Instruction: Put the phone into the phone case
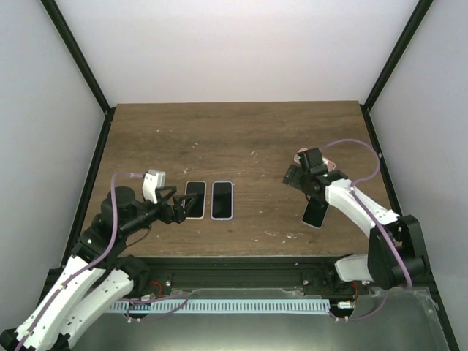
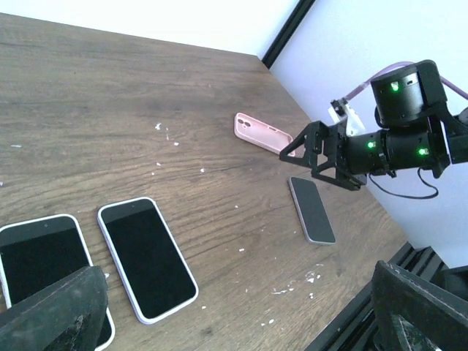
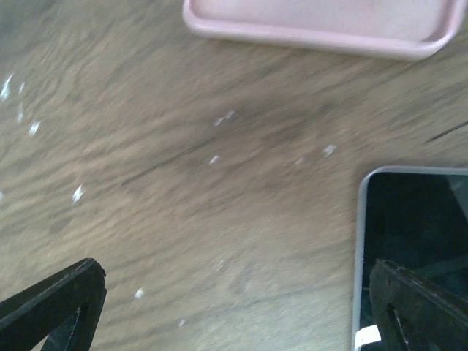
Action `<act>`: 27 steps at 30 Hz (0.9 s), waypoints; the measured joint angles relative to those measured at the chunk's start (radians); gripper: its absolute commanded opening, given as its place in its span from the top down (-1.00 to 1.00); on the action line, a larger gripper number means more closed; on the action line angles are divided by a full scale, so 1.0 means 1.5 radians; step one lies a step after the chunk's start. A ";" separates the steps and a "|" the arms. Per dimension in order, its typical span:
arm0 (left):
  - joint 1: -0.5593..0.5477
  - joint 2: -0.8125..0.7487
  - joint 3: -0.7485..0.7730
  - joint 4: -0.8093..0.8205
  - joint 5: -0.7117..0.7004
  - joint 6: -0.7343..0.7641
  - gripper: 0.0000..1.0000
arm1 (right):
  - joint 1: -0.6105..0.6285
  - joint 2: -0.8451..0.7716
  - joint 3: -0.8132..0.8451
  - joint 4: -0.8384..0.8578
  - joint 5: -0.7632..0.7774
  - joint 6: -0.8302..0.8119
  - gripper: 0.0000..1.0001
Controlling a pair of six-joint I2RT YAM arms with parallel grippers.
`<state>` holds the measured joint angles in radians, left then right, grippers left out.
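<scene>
A bare dark phone (image 1: 315,213) with a grey rim lies flat at the right of the table, and it also shows as the phone (image 2: 312,210) and phone (image 3: 417,241). Just behind it lies the empty pink phone case (image 2: 263,133), partly hidden under the right wrist in the top view as the case (image 1: 327,164); the case (image 3: 329,25) fills the upper edge of the right wrist view. My right gripper (image 1: 295,179) hovers open beside both, holding nothing. My left gripper (image 1: 178,206) is open and empty, next to two other phones.
Two phones with dark screens lie side by side left of the middle, one white-rimmed (image 1: 194,199) and one lilac-rimmed (image 1: 221,199). White flecks dot the wooden table (image 1: 241,139). Black frame posts (image 1: 99,95) and pale walls bound it.
</scene>
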<state>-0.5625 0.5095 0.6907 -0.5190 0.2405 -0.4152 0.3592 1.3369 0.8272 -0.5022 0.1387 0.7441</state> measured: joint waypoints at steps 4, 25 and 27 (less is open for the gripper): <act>0.000 -0.005 0.000 0.000 0.001 0.000 -1.00 | -0.062 0.005 0.006 0.006 0.016 -0.057 -0.99; 0.000 -0.008 -0.004 0.001 0.016 0.001 -1.00 | -0.181 0.243 0.097 0.195 -0.047 -0.426 -0.29; 0.000 -0.009 -0.004 0.001 0.015 0.001 -1.00 | -0.181 0.258 0.111 0.196 -0.053 -0.436 -0.28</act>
<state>-0.5625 0.4957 0.6842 -0.5182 0.2634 -0.4145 0.0879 1.7237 0.9943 -0.2077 0.0597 0.0906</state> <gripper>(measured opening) 0.999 0.646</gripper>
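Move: The pink phone case lies face-up about 12 cm ahead of the right hand and 9 cm to its right, roughly 8 cm below. Nearest to it is the bare black phone, some 6 cm back from that hand, also about 9 cm to its right and on the table. From the idle left hand, held high, the pink case is some 25 cm ahead, 44 cm to the right and 25 cm below. Towards the pink phone case the right hand swings out, first a little to its right, then mostly forward, about 11 cm ahead and 7 cm right in all, sinking some 4 cm in the later half. The wrist turns about 20 degrees counter-clockwise, its left side dipping, while the wide-open fingers narrow to roughly two thirds, still short of the case. ##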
